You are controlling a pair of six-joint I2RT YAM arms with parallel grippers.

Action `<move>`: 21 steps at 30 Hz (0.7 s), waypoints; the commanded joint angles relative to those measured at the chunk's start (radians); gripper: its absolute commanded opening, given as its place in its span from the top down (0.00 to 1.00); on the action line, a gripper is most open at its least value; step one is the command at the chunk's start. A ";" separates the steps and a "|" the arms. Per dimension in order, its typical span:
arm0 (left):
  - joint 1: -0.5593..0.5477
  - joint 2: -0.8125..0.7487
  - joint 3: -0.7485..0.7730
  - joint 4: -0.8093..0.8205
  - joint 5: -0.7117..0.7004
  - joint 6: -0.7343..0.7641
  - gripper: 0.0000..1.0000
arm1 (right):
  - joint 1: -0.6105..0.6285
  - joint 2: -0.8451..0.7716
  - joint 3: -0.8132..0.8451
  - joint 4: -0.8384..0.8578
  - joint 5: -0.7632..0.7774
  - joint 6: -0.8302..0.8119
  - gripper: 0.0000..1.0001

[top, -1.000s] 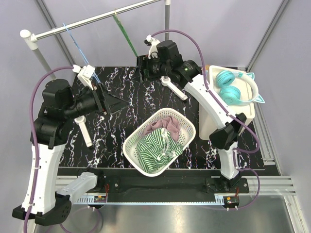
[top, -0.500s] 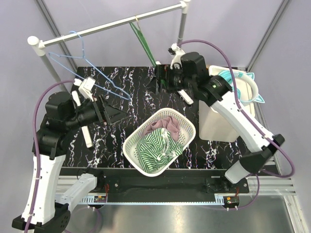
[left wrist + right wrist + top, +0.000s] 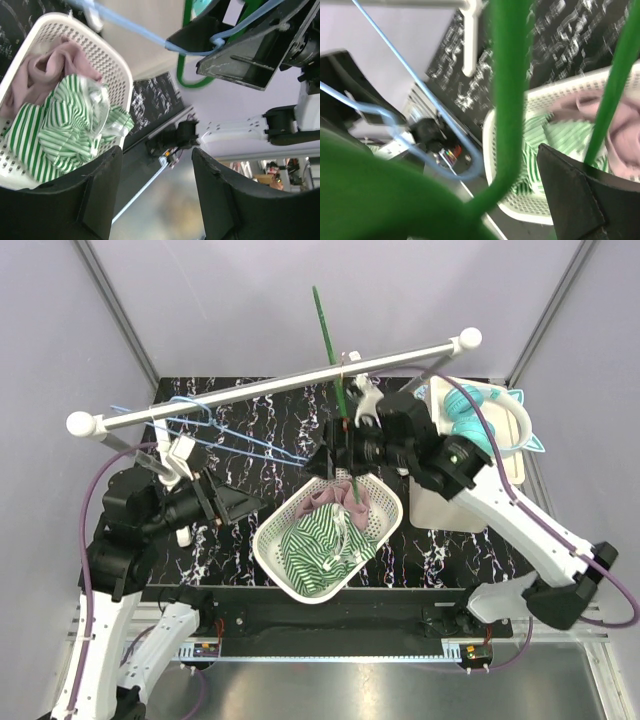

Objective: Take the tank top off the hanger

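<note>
Both hangers are bare. The green hanger [image 3: 325, 335] sticks up past the white rail [image 3: 250, 390], and its lower part runs into my right gripper [image 3: 338, 458], just above the basket. In the right wrist view the green hanger [image 3: 507, 100] fills the left side and hides one finger, so only one black finger [image 3: 575, 200] shows. The thin blue hanger [image 3: 240, 445] lies tilted between the rail and my right gripper. My left gripper [image 3: 235, 502] is open and empty [image 3: 155, 200], left of the basket. A green-and-white striped garment [image 3: 320, 545] and a pink one [image 3: 345, 495] lie in the basket.
The white perforated basket [image 3: 265, 540] sits on the black marbled tabletop [image 3: 450, 550]. The rail now lies slanted across the middle of the view. Teal headphones [image 3: 480, 415] rest on a white box [image 3: 440, 505] at the right. Grey walls enclose the back and sides.
The rail has swung from the back of the view down over the table. My right arm has moved toward me and slightly right with the green hanger. The blue hanger went with the rail.
</note>
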 commanded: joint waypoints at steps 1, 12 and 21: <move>0.004 0.014 0.047 0.213 0.005 -0.093 0.38 | -0.007 0.132 0.255 -0.058 -0.010 -0.032 0.00; 0.004 0.137 0.190 0.266 -0.008 -0.104 0.37 | -0.018 0.259 0.431 -0.033 0.069 -0.014 0.00; 0.003 0.133 0.191 0.254 -0.034 -0.089 0.37 | -0.056 0.421 0.629 -0.041 0.126 -0.070 0.00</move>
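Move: The rack leans over towards the robot. The green hanger's middle lies about 12 cm ahead of the open right hand, 4 cm to its right and a little above, its near end beside the fingers. The blue hanger's middle is some 20 cm to the right hand's left and 6 cm ahead, one end at the fingertips; the basket's middle is about 5 cm back, 2 cm right and 22 cm below. From the left hand, the green hanger lies roughly 20 cm ahead and 18 cm right. The right fingers come free of the blue hanger's end as that hand goes forward about 9 cm, up some 7 cm and to its left, still wide open and staying close beside the green hanger's lower end. Most of its rise comes early; it sinks slightly at the finish. The left hand rises about 8 cm and edges forward, empty and half open. ##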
